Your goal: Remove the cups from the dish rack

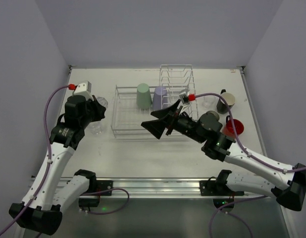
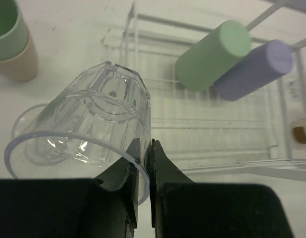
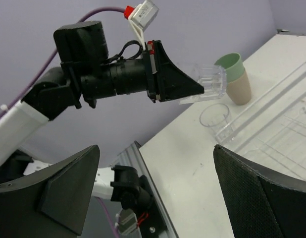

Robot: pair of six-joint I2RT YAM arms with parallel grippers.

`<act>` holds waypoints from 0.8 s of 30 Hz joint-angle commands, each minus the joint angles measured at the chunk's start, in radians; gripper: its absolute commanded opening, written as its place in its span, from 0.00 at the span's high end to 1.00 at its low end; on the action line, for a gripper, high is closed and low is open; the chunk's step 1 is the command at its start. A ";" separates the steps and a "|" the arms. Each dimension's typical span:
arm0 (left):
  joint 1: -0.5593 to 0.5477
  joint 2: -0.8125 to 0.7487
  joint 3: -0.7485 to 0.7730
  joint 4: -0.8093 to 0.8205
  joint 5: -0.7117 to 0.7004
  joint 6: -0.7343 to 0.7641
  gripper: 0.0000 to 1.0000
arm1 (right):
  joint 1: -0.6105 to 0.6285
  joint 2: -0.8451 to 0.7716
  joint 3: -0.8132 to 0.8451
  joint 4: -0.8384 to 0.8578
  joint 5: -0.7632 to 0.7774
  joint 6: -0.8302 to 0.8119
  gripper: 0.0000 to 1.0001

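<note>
The white wire dish rack holds a pale green tumbler and a lavender tumbler, both standing upside down side by side. My left gripper is shut on the rim of a faceted clear glass, tilted above the table left of the rack. A second clear glass stands on the table below it. My right gripper hovers over the rack's front, open wide with nothing between its fingers.
A green cup nested in a beige one stands left of the rack. On the right are a black mug, a red mug and a clear glass. The rack's tall divider section is on the right.
</note>
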 commanded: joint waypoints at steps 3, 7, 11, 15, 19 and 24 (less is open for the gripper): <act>0.016 0.084 0.105 -0.185 -0.161 0.150 1.00 | 0.000 -0.094 0.029 -0.289 0.030 -0.175 0.01; 0.016 0.177 0.145 -0.249 -0.191 0.185 1.00 | 0.000 -0.115 0.113 -0.477 -0.005 -0.254 0.01; 0.018 0.244 0.176 -0.301 -0.196 0.211 1.00 | 0.000 -0.144 0.173 -0.562 0.003 -0.323 0.01; 0.018 0.305 0.197 -0.328 -0.219 0.224 1.00 | 0.000 -0.183 0.152 -0.565 0.029 -0.340 0.01; 0.021 0.347 0.214 -0.335 -0.247 0.233 1.00 | 0.000 -0.206 0.114 -0.538 0.035 -0.340 0.01; 0.042 0.402 0.207 -0.331 -0.239 0.248 1.00 | 0.000 -0.201 0.094 -0.532 0.050 -0.352 0.01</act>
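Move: The left hand holds the clear cup. The open table it is heading for, between the standing clear cup and the green-and-beige stack, lies about 6 cm ahead, 7 cm left and 26 cm below. From that hand, the standing cup is some 9 cm left and 1 ahead; the stack 16 ahead, 17 left. The open right hand has the purple cup roughly 25 cm ahead, 6 right, 28 below, the green cup 26 ahead, 3 left. Keeping its pinch on the clear cup's wall, the left hand sinks about 9 cm and swings some 5 cm left, off the rack's side towards the free table by the standing cup, tilting roughly 35 degrees so the fingers point more steeply down. The empty right hand, fingers staying wide, draws about 6 cm right and a little back, tipping its fingers down. ##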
